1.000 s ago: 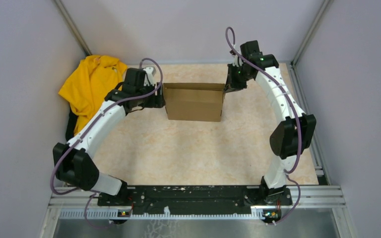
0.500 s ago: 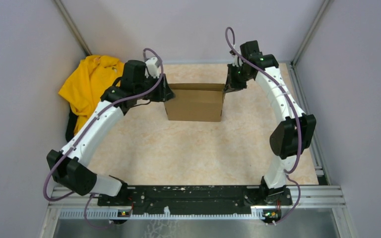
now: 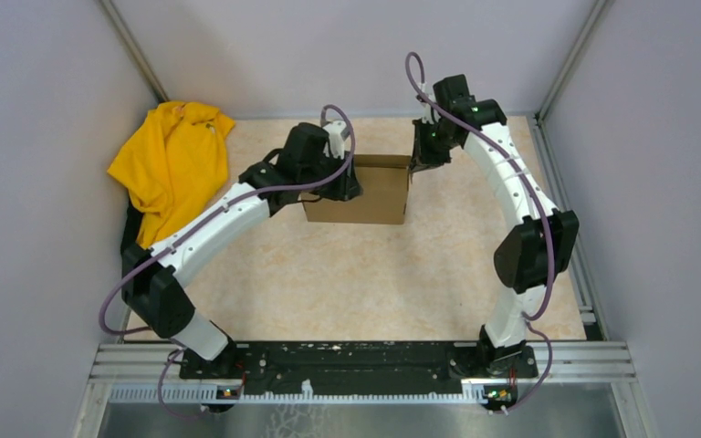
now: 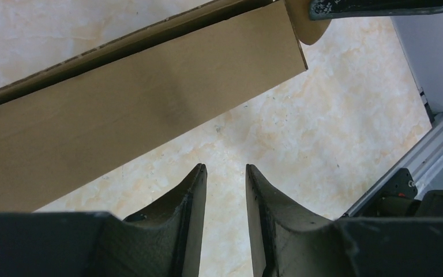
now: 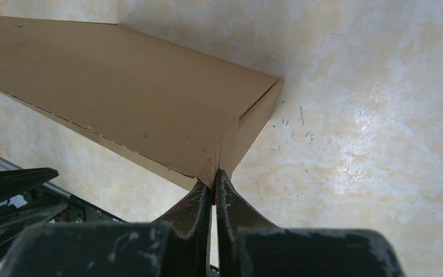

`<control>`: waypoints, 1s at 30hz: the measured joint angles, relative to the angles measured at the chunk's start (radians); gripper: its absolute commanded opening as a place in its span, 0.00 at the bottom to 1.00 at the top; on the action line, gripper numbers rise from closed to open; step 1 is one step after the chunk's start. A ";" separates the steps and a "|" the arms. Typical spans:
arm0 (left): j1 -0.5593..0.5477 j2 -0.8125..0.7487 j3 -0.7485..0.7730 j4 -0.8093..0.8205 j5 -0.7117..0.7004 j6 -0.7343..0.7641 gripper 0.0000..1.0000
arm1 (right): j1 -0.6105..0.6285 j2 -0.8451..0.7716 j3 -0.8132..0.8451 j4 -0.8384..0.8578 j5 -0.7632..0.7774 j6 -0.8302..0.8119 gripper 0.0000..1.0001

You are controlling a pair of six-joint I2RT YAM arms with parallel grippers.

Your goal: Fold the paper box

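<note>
The paper box [image 3: 371,195] is plain brown cardboard, standing at the far middle of the table with its top open. My right gripper [image 3: 419,153] is at its far right corner. In the right wrist view that gripper [image 5: 214,175] is shut, pinching the corner edge of the paper box [image 5: 127,92]. My left gripper [image 3: 344,185] hangs over the box's left part. In the left wrist view its fingers [image 4: 226,168] stand narrowly apart with only the table between them, and a long panel of the paper box [image 4: 138,109] runs above and left of the tips.
A yellow cloth garment [image 3: 170,161] lies bunched at the far left by the wall. Grey walls close in the table on three sides. An aluminium rail [image 3: 365,360] carries both arm bases at the near edge.
My left arm has swung right from the box's left end to over the box, and its jaws have narrowed. The right gripper has kept its pinch on the corner.
</note>
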 measured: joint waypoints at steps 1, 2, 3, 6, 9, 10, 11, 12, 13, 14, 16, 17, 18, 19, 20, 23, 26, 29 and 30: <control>-0.008 0.010 0.000 0.005 -0.013 0.000 0.37 | 0.001 0.000 0.002 -0.003 0.002 0.000 0.00; -0.014 0.017 0.000 0.011 -0.023 0.000 0.37 | 0.001 0.002 0.007 -0.009 0.003 0.000 0.00; -0.020 0.025 0.000 0.019 -0.036 0.000 0.37 | 0.001 0.003 0.011 -0.012 0.005 0.000 0.00; -0.033 0.045 0.000 0.036 -0.071 0.001 0.36 | 0.001 0.005 0.015 -0.018 0.005 0.000 0.00; -0.046 0.068 0.000 0.048 -0.109 0.003 0.36 | 0.001 0.010 0.025 -0.030 0.005 0.001 0.00; -0.052 0.078 0.000 0.052 -0.125 0.004 0.36 | 0.001 0.013 0.027 -0.029 0.004 0.001 0.00; -0.057 0.085 0.000 0.054 -0.135 0.005 0.36 | 0.001 0.015 0.027 -0.027 0.002 0.001 0.00; -0.063 0.095 0.000 0.055 -0.146 0.006 0.36 | 0.001 0.017 0.030 -0.028 0.002 0.002 0.00; -0.068 0.102 0.000 0.054 -0.159 0.008 0.36 | 0.001 0.018 0.032 -0.027 0.001 0.003 0.00; -0.072 0.108 0.000 0.053 -0.168 0.008 0.36 | 0.001 0.020 0.033 -0.028 -0.002 0.004 0.00; -0.082 0.114 0.000 0.053 -0.190 0.010 0.36 | 0.001 0.024 0.040 -0.031 -0.005 0.005 0.00; -0.086 0.115 0.000 0.053 -0.199 0.012 0.36 | 0.002 0.027 0.045 -0.036 -0.006 0.008 0.00; -0.089 0.115 0.000 0.053 -0.207 0.013 0.36 | 0.002 0.030 0.049 -0.039 -0.009 0.010 0.00; -0.093 0.115 0.000 0.054 -0.215 0.014 0.36 | 0.002 0.034 0.056 -0.044 -0.011 0.011 0.00; -0.095 0.115 0.000 0.054 -0.221 0.016 0.36 | 0.003 0.038 0.064 -0.050 -0.011 0.013 0.00; -0.101 0.117 0.000 0.053 -0.234 0.020 0.36 | 0.009 0.050 0.086 -0.072 -0.013 0.019 0.00; -0.105 0.121 -0.002 0.055 -0.241 0.023 0.36 | 0.017 0.069 0.115 -0.096 -0.017 0.024 0.00; -0.106 0.125 -0.007 0.062 -0.244 0.024 0.36 | 0.025 0.083 0.138 -0.109 -0.018 0.031 0.00; -0.106 0.128 -0.009 0.062 -0.244 0.024 0.36 | 0.027 0.087 0.144 -0.116 -0.018 0.032 0.00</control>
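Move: The box's near panel, the one facing the robot, is what the left hand goes for: its middle lies about 4 cm ahead and some 6 cm below. The slot along that panel's top edge runs about 5 cm ahead and 2 cm below. The right-hand top corner is 5 cm ahead and 10 cm to the right. The right hand already holds that corner, with the panel's middle about 11 cm to its left, 1 cm back and 5 cm below. Towards the box's near panel the left hand sinks about 5 cm, mostly in the first half, easing some 2 cm right and 1.5 cm forward, rolling about 10 degrees so its left side rises. Its part-open fingers come right up against the panel, gap unchanged. The right hand keeps its pinch on the corner, then late on draws it about 1.5 cm left. ##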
